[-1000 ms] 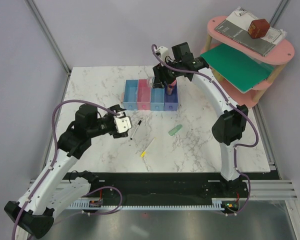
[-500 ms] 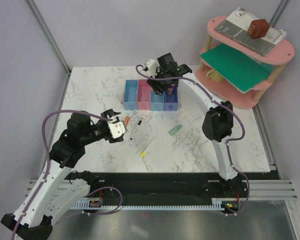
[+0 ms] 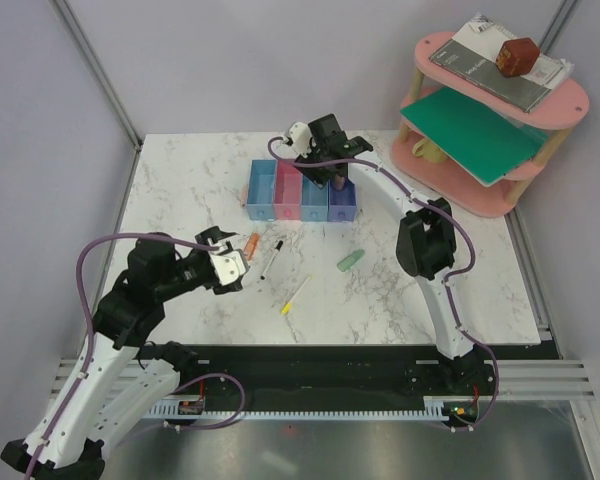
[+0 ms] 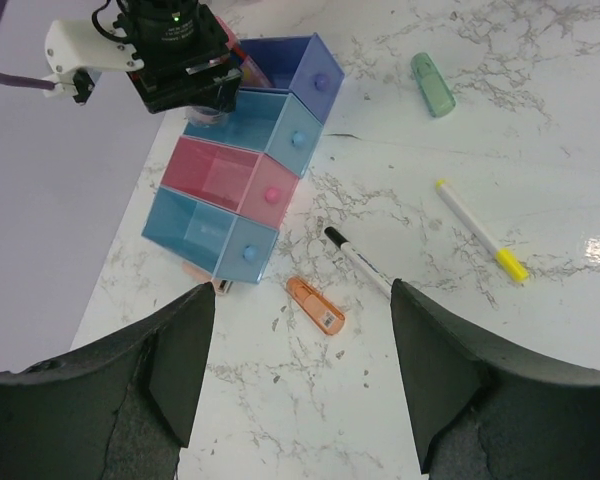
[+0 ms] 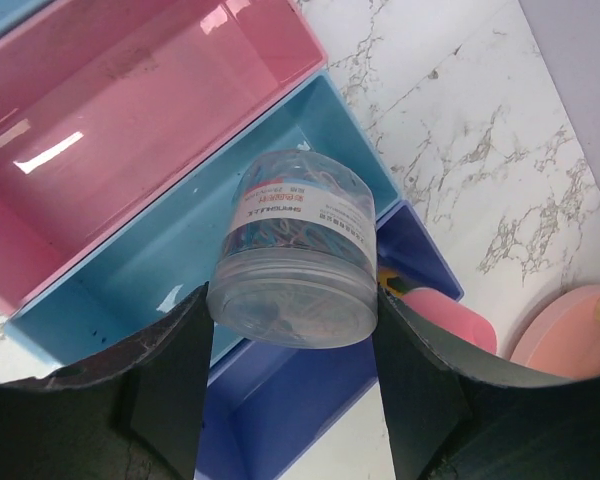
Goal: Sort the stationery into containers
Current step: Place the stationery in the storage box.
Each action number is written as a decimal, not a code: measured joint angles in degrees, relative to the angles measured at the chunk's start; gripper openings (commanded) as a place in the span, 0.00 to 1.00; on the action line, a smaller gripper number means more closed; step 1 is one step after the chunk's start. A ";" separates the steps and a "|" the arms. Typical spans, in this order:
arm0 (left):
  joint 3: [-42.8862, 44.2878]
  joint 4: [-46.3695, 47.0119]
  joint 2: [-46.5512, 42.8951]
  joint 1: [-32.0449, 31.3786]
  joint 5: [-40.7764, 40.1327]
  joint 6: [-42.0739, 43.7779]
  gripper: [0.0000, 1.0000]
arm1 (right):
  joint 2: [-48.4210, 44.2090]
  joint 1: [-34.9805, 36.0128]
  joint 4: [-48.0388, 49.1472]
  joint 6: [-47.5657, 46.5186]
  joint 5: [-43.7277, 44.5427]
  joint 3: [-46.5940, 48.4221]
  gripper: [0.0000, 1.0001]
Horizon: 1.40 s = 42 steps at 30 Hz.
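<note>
The containers (image 3: 276, 190) are a joined row of small bins: light blue, pink (image 5: 130, 110), light blue (image 5: 160, 270) and periwinkle (image 5: 280, 420). My right gripper (image 3: 325, 172) hangs over the second light blue bin, shut on a clear round jar of paper clips (image 5: 295, 250). A pink eraser (image 5: 445, 315) lies in the periwinkle bin. On the marble lie an orange eraser (image 4: 316, 305), a black-white pen (image 4: 358, 262), a yellow-tipped white marker and a pale green eraser (image 4: 433, 84). My left gripper (image 4: 300, 380) is open above bare table, just short of the orange eraser.
A pink round shelf (image 3: 500, 110) with books, a green board and a brown block stands at the back right. A small pale item (image 4: 202, 275) lies against the near light blue bin. Metal frame posts rise at the table's far corners.
My right gripper has come down lower over the bin row with the jar. My left arm has drawn back toward the near left, uncovering the orange eraser.
</note>
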 measured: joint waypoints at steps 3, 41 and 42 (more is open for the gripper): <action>0.00 0.02 -0.37 0.00 -0.04 -0.28 0.77 | 1.70 0.15 1.09 -0.28 0.96 0.02 0.65; -3.15 -1.70 14.64 0.00 -7.34 -3.13 0.81 | -23.76 2.19 -0.66 4.07 -10.97 -18.62 0.98; -3.15 -1.51 17.29 0.00 -7.93 -3.56 0.82 | -27.50 2.25 -0.57 4.44 -12.11 -20.79 0.98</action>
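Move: Below the right hand, which still holds the clear clip jar, the second blue bin has its middle about 8 cm down, 1 cm back and 1 cm left; the pink bin lies 7 cm to the left of it, the navy bin 7 cm to its right. From the left hand, empty and open, the orange piece lies some 14 cm ahead, 3 cm right and 24 cm below, the black-capped marker about 10 ahead and 8 right, the yellow highlighter level and 14 right. Lowering the clip jar about 3 cm into the second blue bin, the right hand eases its fingers open, edges a centimetre forward, then spreads them wide and pulls away quickly, some 13 cm back and 13 cm up. Near the end the left hand, still open, drops about 11 cm and 3 cm forward towards the orange piece, its wrist turning over 20 degrees, fingers dipping. ##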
